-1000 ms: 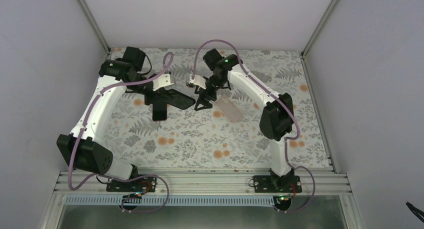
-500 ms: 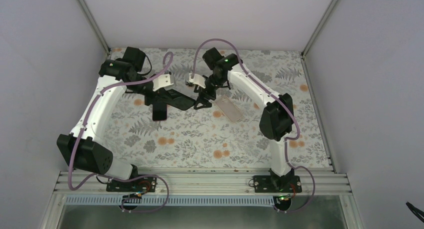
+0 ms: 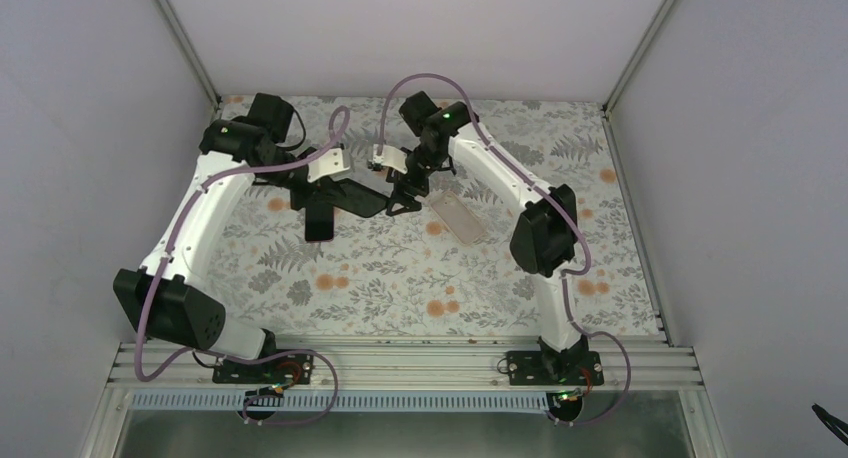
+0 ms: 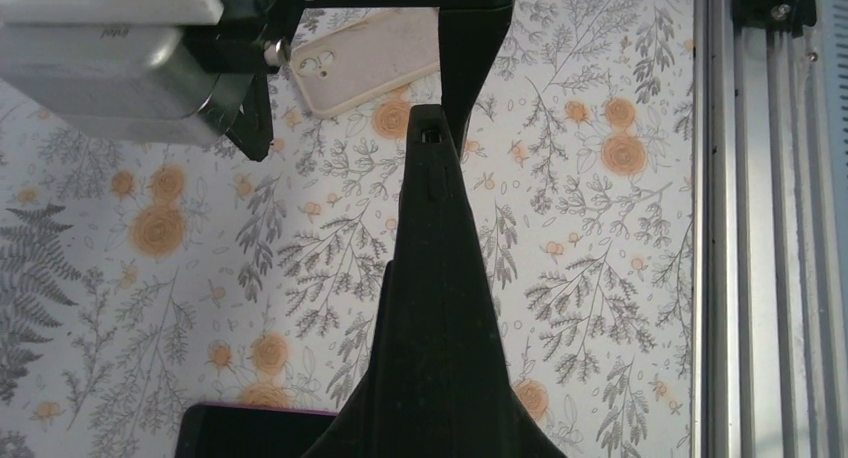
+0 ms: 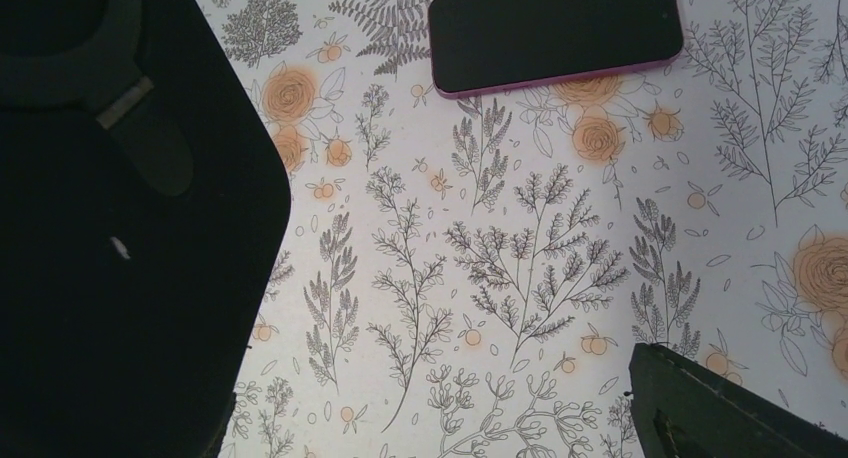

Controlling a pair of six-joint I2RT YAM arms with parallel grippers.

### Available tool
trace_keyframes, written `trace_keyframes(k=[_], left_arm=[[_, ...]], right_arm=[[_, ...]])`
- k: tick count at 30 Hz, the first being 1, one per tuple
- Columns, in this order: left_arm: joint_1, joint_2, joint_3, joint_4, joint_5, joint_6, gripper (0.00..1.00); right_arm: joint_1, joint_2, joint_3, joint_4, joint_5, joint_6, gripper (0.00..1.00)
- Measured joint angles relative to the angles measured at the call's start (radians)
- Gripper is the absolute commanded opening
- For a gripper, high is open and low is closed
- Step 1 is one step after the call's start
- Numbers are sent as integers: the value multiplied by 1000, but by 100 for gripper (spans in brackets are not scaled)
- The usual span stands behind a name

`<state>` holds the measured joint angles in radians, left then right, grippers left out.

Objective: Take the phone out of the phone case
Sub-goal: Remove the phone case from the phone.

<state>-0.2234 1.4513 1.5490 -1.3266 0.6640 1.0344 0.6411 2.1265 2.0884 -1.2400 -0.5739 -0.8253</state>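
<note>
The phone (image 5: 555, 28), black with a pink edge, lies flat on the floral mat, out of the case. It also shows in the top view (image 3: 318, 223) and at the bottom left of the left wrist view (image 4: 250, 433). The beige case (image 3: 458, 219) lies apart from it to the right, with nothing in it (image 4: 365, 63). My left gripper (image 3: 385, 210) is shut on a flat black thing, its fingers a single black wedge (image 4: 430, 128) pointing toward the case. My right gripper (image 3: 403, 200) hovers between phone and case, open and empty (image 5: 450, 418), over bare mat.
The floral mat (image 3: 400, 278) covers the table between white walls. The aluminium rail (image 4: 770, 228) runs along the near edge. The right arm's wrist (image 4: 110, 68) hangs close beside the case. A large black part (image 5: 110, 228) fills the left of the right wrist view.
My right gripper has moved slightly back and to the left, away from the case. The left arm, the phone and the case have not moved.
</note>
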Motion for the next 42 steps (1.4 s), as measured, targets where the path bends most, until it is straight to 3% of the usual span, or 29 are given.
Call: trace_keyframes(k=[14, 23, 34, 37, 42], left_arm=[[-48, -90, -35, 58, -90, -42, 2], [-70, -106, -58, 88, -121, -63, 2], [-126, -171, -86, -38, 21, -58, 2], [-126, -164, -86, -40, 20, -55, 2], [-123, -138, -93, -27, 11, -55, 2]], right_arm=[[-1, 74, 159, -103, 29, -52, 96], [-3, 91, 172, -108, 79, -56, 96], [-101, 143, 189, 58, 175, -16, 96], [-107, 115, 128, 72, 156, -19, 96], [-96, -53, -136, 86, 109, -20, 96]])
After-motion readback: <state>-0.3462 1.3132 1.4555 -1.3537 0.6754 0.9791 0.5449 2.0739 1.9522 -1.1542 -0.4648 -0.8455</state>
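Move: The black phone in its dark case is already held by one end in the left hand, its middle about 7 cm to that hand's right, 2 cm back and 4 cm below. From the open right hand, that middle is some 12 cm left, 2 cm ahead and 4 cm up. On the table 17 cm below the right hand, the bare phone lies about 26 cm left and 7 cm ahead, the empty clear case roughly 10 cm right and 6 cm ahead. The right hand's near finger, already at the free end of the black phone's case, works it forward a little while the left hand keeps its grip. Then the two part abruptly: the right hand darts forward, about 9 cm in all, the left about 6 cm back. The right hand, fingers still wide, swings back some 5 cm and off to the right, clear of the case. ##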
